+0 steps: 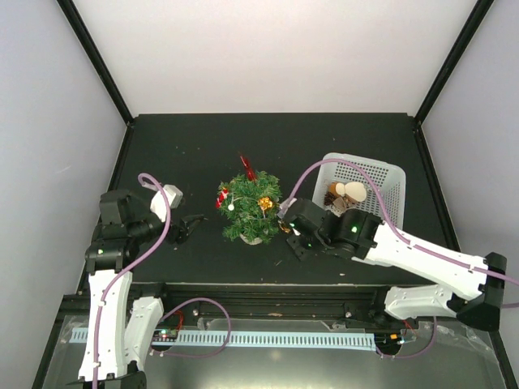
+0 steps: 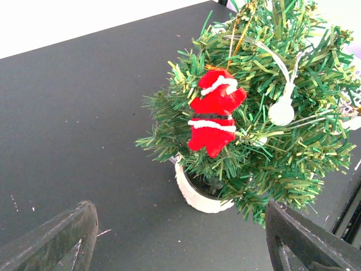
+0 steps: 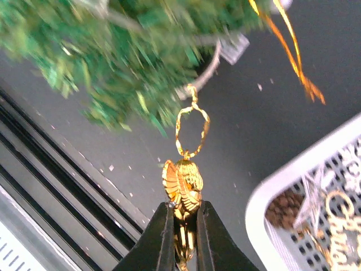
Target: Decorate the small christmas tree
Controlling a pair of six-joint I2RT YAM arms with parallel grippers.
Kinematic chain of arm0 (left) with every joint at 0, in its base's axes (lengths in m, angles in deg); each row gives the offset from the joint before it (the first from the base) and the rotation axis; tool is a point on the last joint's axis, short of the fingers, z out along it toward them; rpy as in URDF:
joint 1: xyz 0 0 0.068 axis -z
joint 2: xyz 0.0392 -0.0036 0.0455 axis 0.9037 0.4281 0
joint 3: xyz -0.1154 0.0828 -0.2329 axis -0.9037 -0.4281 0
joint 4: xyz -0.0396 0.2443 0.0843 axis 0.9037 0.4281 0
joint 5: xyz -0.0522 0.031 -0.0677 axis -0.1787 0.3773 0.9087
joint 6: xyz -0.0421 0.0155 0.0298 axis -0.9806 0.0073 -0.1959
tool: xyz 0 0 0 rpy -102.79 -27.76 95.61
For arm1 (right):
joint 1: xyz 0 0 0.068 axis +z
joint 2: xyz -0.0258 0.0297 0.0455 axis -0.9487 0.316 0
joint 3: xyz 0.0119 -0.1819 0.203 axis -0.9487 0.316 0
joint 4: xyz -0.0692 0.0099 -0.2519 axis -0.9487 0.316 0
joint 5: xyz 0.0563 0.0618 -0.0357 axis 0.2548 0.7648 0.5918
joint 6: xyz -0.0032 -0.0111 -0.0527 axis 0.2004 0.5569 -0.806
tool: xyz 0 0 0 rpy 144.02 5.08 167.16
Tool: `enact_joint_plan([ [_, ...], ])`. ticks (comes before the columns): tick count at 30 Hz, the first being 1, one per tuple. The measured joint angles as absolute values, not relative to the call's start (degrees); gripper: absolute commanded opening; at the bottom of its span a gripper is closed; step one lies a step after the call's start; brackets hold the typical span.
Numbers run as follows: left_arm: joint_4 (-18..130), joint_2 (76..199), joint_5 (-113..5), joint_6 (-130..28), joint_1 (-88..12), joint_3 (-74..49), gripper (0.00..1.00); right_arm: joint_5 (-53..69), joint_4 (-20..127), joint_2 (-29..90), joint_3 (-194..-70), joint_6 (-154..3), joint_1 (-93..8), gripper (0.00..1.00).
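Observation:
The small christmas tree stands mid-table on a white base. On it hang a red Santa figure, a white ball and a gold ornament; a red piece tops it. My left gripper sits left of the tree, open and empty, its fingers spread wide in front of the base. My right gripper is at the tree's right side, shut on a gold angel ornament. The ornament's loop points up at the lower branches.
A white mesh basket with more ornaments, among them a pine cone, stands right of the tree behind my right arm. A gold ribbon hangs down from the tree. The table's near edge and rail lie just below my right gripper.

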State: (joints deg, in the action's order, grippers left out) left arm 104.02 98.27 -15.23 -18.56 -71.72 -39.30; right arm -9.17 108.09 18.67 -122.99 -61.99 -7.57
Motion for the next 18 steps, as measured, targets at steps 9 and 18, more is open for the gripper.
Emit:
enact_joint_plan([
  [9,104.02,98.79,-15.21,-18.54,-71.77,-39.3,0.82,-13.8,120.11,17.03,-120.41,-58.89,-4.38,0.01],
  [18,104.02,98.27,-15.21,-18.54,-71.77,-39.3,0.81,-16.95,122.34,18.45,-123.93,-57.67,-2.61,0.01],
])
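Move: The right hand, still pinching the gold ornament with its loop towards the tree, has the small christmas tree's middle about 6 cm ahead, 8 cm to its left and 8 cm below. On the tree's near side the gold flower sits some 8 cm ahead, 5 cm left and 4 cm below the hand; the basket is roughly 13 cm ahead, 19 cm right and 17 cm down. From the idle left hand the tree lies about 6 cm ahead, 12 cm right and 12 cm below. Keeping its pinch on the gold ornament, the right hand draws away from the tree, about 5 cm to the right and 2 cm back, out over the bare table beside the basket's near corner. On the way it dips some 3 cm and then climbs back about half of that, while the wrist swings the fingertips rightward by roughly 15 degrees so that they point more nearly straight down. ##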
